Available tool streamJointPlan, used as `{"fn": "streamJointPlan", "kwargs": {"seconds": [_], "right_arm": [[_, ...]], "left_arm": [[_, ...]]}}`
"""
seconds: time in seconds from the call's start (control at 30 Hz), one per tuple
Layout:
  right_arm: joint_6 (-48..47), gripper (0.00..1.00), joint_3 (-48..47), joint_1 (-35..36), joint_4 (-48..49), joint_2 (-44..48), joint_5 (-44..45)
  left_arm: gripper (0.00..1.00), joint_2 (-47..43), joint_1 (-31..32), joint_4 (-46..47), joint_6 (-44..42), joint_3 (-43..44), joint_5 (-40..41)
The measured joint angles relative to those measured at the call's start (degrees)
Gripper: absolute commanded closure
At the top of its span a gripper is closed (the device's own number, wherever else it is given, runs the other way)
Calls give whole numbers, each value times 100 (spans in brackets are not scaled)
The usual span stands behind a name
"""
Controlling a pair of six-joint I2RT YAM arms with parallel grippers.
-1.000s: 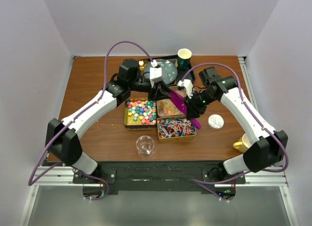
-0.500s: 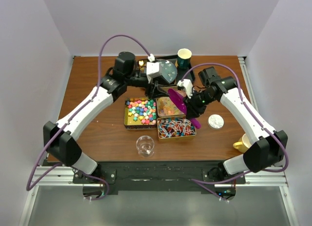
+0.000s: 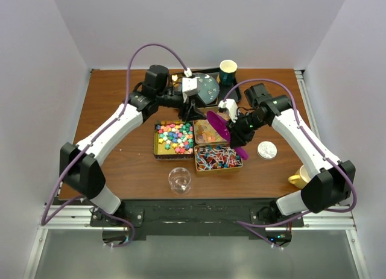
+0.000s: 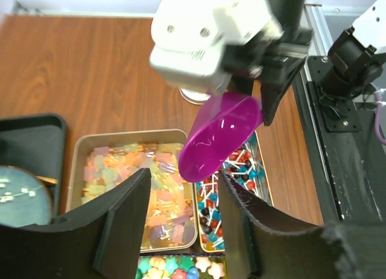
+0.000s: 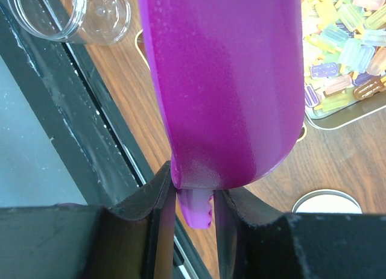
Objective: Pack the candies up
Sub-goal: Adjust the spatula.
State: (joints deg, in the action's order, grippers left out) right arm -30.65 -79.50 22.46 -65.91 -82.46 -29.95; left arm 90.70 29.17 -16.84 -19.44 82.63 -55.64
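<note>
Three open tins hold the candies: bright stars (image 3: pixel 174 138), pale gummies (image 3: pixel 207 133) (image 4: pixel 129 188) and red and blue lollipops on white sticks (image 3: pixel 218 158) (image 4: pixel 241 173). My right gripper (image 3: pixel 237 133) (image 5: pixel 194 194) is shut on the handle of the purple scoop (image 3: pixel 217 125) (image 5: pixel 223 80), which hangs tilted over the gummies tin and the lollipops tin. In the left wrist view the scoop (image 4: pixel 220 137) looks empty. My left gripper (image 3: pixel 192 114) (image 4: pixel 184 182) hovers open just behind the tins, with nothing between its fingers (image 4: pixel 123 222).
A clear jar (image 3: pixel 180 180) (image 5: pixel 78 11) stands near the front edge. A silver lid (image 3: pixel 267 149) lies right of the tins, and a yellow mug (image 3: pixel 300 178) sits at the right. At the back are a black tray with a dark plate (image 3: pixel 205 89) and a green cup (image 3: pixel 228 70).
My left gripper has opened wider and drawn back slightly from the scoop. The right gripper has kept the scoop still over the gummies tin.
</note>
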Motion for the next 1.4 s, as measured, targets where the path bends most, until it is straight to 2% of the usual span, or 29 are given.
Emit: {"fn": "streamJointPlan", "kwargs": {"seconds": [0.17,0.43,0.7,0.8,0.87,0.93,1.0,1.07,1.1,1.17,1.2,1.3,1.4], "right_arm": [[-9,100,-7,4,-2,-4,2],[-22,100,-24,4,0,-4,37],[-24,100,-24,4,-28,-39,42],[-24,100,-28,13,-61,-140,46],[-24,100,-37,20,-103,-236,50],[-26,100,-70,24,-175,-310,70],[-48,74,-144,28,-262,-350,136],[-52,59,-254,37,-356,-345,262],[-57,49,-308,37,-374,-337,352],[-33,40,-444,44,-280,-295,562],[-17,31,-514,42,-190,-247,664],[44,17,-573,33,417,201,951],[129,17,-262,24,1410,984,1045]], "left_arm": [[51,398,72,262,306,-4,-129],[58,498,170,625,645,-4,-328],[78,575,247,765,813,-2,-439],[89,671,243,811,848,-2,-415],[100,745,236,820,844,-2,-398],[100,793,236,798,796,-2,-398],[100,802,234,761,787,-2,-380],[100,798,221,737,785,-2,-367],[100,796,192,721,791,-2,-363],[100,767,118,533,844,-2,-227],[100,758,74,387,901,-2,-162],[100,704,-142,157,1150,-109,74],[100,645,-518,2,1670,-234,264]]}}
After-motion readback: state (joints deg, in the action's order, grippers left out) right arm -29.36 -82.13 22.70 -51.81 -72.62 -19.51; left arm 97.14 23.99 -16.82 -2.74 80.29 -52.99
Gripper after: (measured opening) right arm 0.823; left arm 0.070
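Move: The spatula, held by its narrow part in the right hand, has its blade some 6 cm to the left hand's right, 3 cm back and 5 cm below it, the front rim just beyond the open left fingertips. From the right hand the blade's middle is about 6 cm ahead, 6 cm left and 3 cm up. The gummy tin lies about 6 cm ahead, 6 cm left and 16 cm below the right hand, the lollipop tin 8 cm back, 4 cm left. With the right hand holding the spatula almost still, the left eases about 3 cm right and 3 to 4 cm down onto the blade and closes its half-open fingers on the front rim, pinching it. The right then opens wide, lets go of the handle and draws off upwards and forward, about 8 cm up and 5 cm out, its fingertips swinging forward by some 25 degrees, while the still shut left hand carries the spatula left, with some forward and downward travel, turning as it goes. ##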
